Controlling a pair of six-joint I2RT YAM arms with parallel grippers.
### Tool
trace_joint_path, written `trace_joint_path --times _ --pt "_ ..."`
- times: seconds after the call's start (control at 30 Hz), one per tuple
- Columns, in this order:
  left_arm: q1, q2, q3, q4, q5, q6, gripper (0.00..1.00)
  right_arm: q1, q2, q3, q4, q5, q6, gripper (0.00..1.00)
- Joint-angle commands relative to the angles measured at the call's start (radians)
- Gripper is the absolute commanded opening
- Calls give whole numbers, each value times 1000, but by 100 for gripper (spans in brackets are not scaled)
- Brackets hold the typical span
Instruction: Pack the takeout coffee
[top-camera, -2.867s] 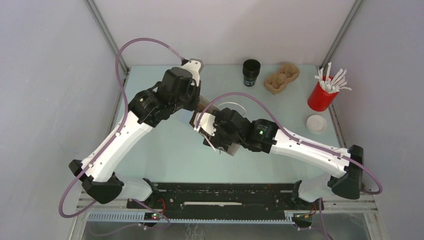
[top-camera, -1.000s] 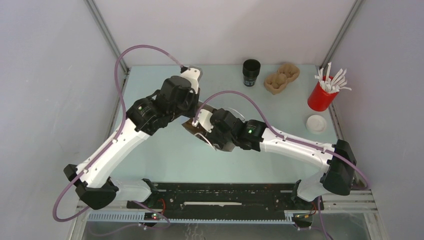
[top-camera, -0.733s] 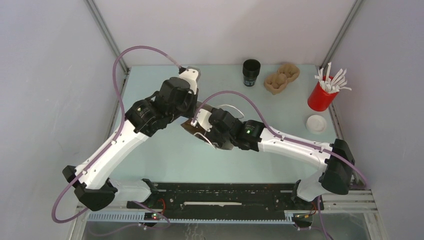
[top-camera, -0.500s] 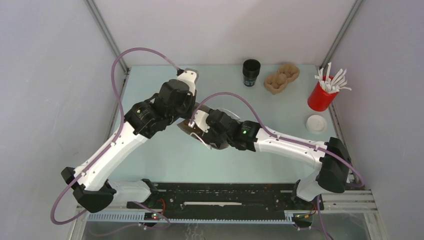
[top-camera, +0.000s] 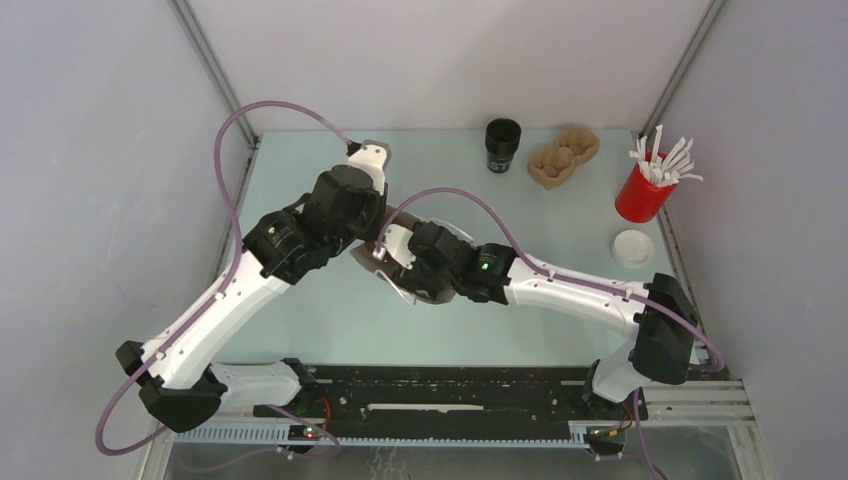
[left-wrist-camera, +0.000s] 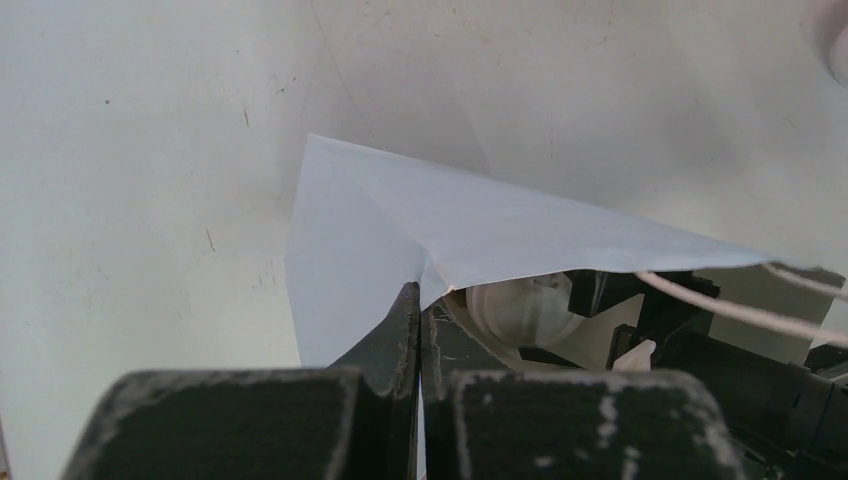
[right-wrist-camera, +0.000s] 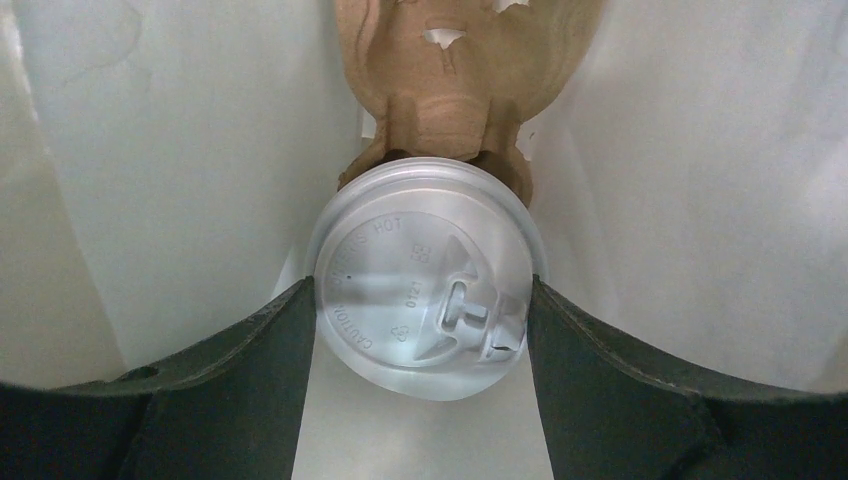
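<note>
The takeout coffee shows in the right wrist view as a white domed lid (right-wrist-camera: 425, 280); its black cup is hidden below. My right gripper (right-wrist-camera: 420, 288) is shut on it, a finger (right-wrist-camera: 250, 380) pressed on each side. The cup is inside a paper bag (right-wrist-camera: 170, 150), just in front of a brown cardboard carrier (right-wrist-camera: 450, 80) lying in the bag. My left gripper (left-wrist-camera: 420, 300) is shut on the bag's edge (left-wrist-camera: 390, 220) and holds the mouth open; the lid (left-wrist-camera: 520, 310) shows inside. In the top view the bag (top-camera: 366, 258) is mostly hidden under both wrists.
At the back of the table stand a lidless black cup (top-camera: 503, 145) and a second brown cardboard carrier (top-camera: 564, 157). A red cup of white sticks (top-camera: 643, 190) stands at the right edge, with a loose white lid (top-camera: 633, 247) in front of it.
Both wrists and the bag have shifted a little to the left. My right gripper has moved further into the bag with the coffee. My left gripper still pinches the bag's edge.
</note>
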Motion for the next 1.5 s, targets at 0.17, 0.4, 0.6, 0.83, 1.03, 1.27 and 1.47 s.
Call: trace_joint_path --times 0.17,0.4,0.6,0.83,1.03,1.27,1.47 --pt "-17 -79 -44 37 34 -27 0 -14 -143 -60 136 -57 70 51" --pt "-28 -44 -10 83 129 -28 0 -12 -199 -58 78 -3 34 52" --pt "-51 10 22 115 143 6 0 -13 -255 -60 -20 76 51 52" --pt "-52 -9 -88 127 106 27 0 20 -243 -80 -98 176 57 52" --pt "-52 -38 -163 146 109 5 0 42 -217 -80 -123 207 74 51" --pt "-53 -81 -267 161 86 -18 0 46 -181 -85 -74 180 39 52" --pt "-54 -125 -332 171 91 -38 0 50 -189 -95 -33 89 72 53"
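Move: Down inside the paper bag, the right hand already holds the lidded coffee cup. The drink tray's middle lies about 5 cm ahead of that hand, 5 cm to its left and some 8 cm lower, while the bag rim held by the left hand is about 2 cm ahead, 6 cm left and 13 cm above. From the left hand, the tray is roughly 3 cm ahead, 2 cm right and 20 cm below; the cup is level ahead, 7 cm right and 14 cm below. Lifting the gripped cup about 6 cm inside the bag, the right hand swings some 6 cm to the right, then lowers it about 4 cm, turning slightly clockwise with its hold unchanged. The left hand keeps pinching the rim, draws slightly back, swings about 4 cm right, then sinks some 5 cm while easing left. ##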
